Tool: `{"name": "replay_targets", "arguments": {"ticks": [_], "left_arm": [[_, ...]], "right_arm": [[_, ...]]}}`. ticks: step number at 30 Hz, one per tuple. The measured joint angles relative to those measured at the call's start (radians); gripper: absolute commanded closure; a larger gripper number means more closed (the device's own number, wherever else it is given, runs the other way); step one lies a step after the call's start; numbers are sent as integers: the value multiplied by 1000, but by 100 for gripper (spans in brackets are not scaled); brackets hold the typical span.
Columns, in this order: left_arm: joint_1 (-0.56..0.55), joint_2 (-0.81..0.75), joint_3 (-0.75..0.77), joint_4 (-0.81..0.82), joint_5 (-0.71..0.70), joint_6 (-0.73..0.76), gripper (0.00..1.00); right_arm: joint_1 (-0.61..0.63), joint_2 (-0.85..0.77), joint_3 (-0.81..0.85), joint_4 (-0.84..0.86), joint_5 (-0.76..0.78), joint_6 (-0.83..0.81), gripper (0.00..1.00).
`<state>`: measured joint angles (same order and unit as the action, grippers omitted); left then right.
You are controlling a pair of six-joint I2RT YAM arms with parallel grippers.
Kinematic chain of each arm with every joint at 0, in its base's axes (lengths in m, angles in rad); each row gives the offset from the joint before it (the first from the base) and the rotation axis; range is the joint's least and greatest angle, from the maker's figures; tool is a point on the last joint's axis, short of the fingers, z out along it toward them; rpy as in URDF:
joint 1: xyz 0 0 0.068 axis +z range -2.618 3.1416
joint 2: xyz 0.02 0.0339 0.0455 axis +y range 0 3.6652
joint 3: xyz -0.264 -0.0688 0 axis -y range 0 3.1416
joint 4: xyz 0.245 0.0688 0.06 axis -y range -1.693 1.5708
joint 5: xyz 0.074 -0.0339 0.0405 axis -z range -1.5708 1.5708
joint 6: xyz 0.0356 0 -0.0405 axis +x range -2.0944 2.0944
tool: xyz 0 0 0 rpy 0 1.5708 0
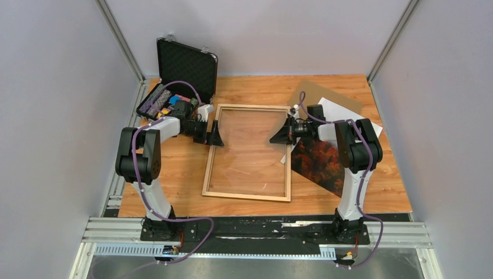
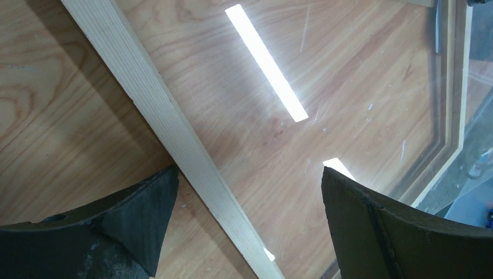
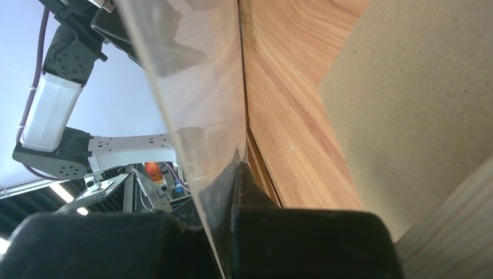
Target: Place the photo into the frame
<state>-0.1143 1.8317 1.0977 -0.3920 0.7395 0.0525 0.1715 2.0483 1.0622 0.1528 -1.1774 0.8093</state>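
Note:
The frame (image 1: 211,165) of light wood lies flat in the middle of the table. A clear sheet (image 1: 256,145) slants over its opening, its right edge raised. My left gripper (image 1: 215,136) is open, its fingers astride the frame's left rail (image 2: 174,133) without touching it; in the left wrist view the gripper (image 2: 250,197) has the rail running between its fingers. My right gripper (image 1: 280,135) is shut on the clear sheet's right edge (image 3: 192,116), pinched at the tips (image 3: 237,168). The photo (image 1: 317,163), orange-red trees facing up, lies right of the frame, partly under the right arm.
A brown backing board (image 1: 325,94) lies at the back right, seen close in the right wrist view (image 3: 418,104). An open black foam-lined case (image 1: 186,64) stands at the back left with small items inside it. Grey walls close in three sides.

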Motion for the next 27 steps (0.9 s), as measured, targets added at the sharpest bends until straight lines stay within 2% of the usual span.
{"name": "replay_targets", "arguments": {"ticks": [6, 19, 27], "left_arm": [[0, 0, -2, 11, -4, -2, 0], [0, 0, -8, 31, -5, -16, 0], [0, -2, -11, 38, -11, -28, 0]], "right_arm": [[1, 10, 13, -7, 3, -3, 99], [4, 13, 79, -136, 92, -92, 80], [5, 13, 91, -214, 146, -139, 75]]}}
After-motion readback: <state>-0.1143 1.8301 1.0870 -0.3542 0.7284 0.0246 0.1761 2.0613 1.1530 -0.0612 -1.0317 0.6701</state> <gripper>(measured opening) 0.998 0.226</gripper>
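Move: Just inside the frame's right bar, the right hand still pinches the clear sheet's right-hand edge. From that hand the bar's middle lies about 5 cm to the right, 4 cm back and some 4 cm below. The photo's middle is about 20 cm to the hand's right and 1 cm back; the cardboard is 15 cm right and 6 cm ahead. From the left hand the bar's middle is about 24 cm right and 4 cm back. Lowering the clear sheet's edge towards the frame's right bar, the right hand sinks about 2 cm and edges some 1.5 cm forward, its left-pointing fingers tipping about 10 degrees further down. Along the way they part to roughly a quarter open, easing the pinch while the sheet's edge stays between them. The left hand stays wide open, one finger beside the left bar. ##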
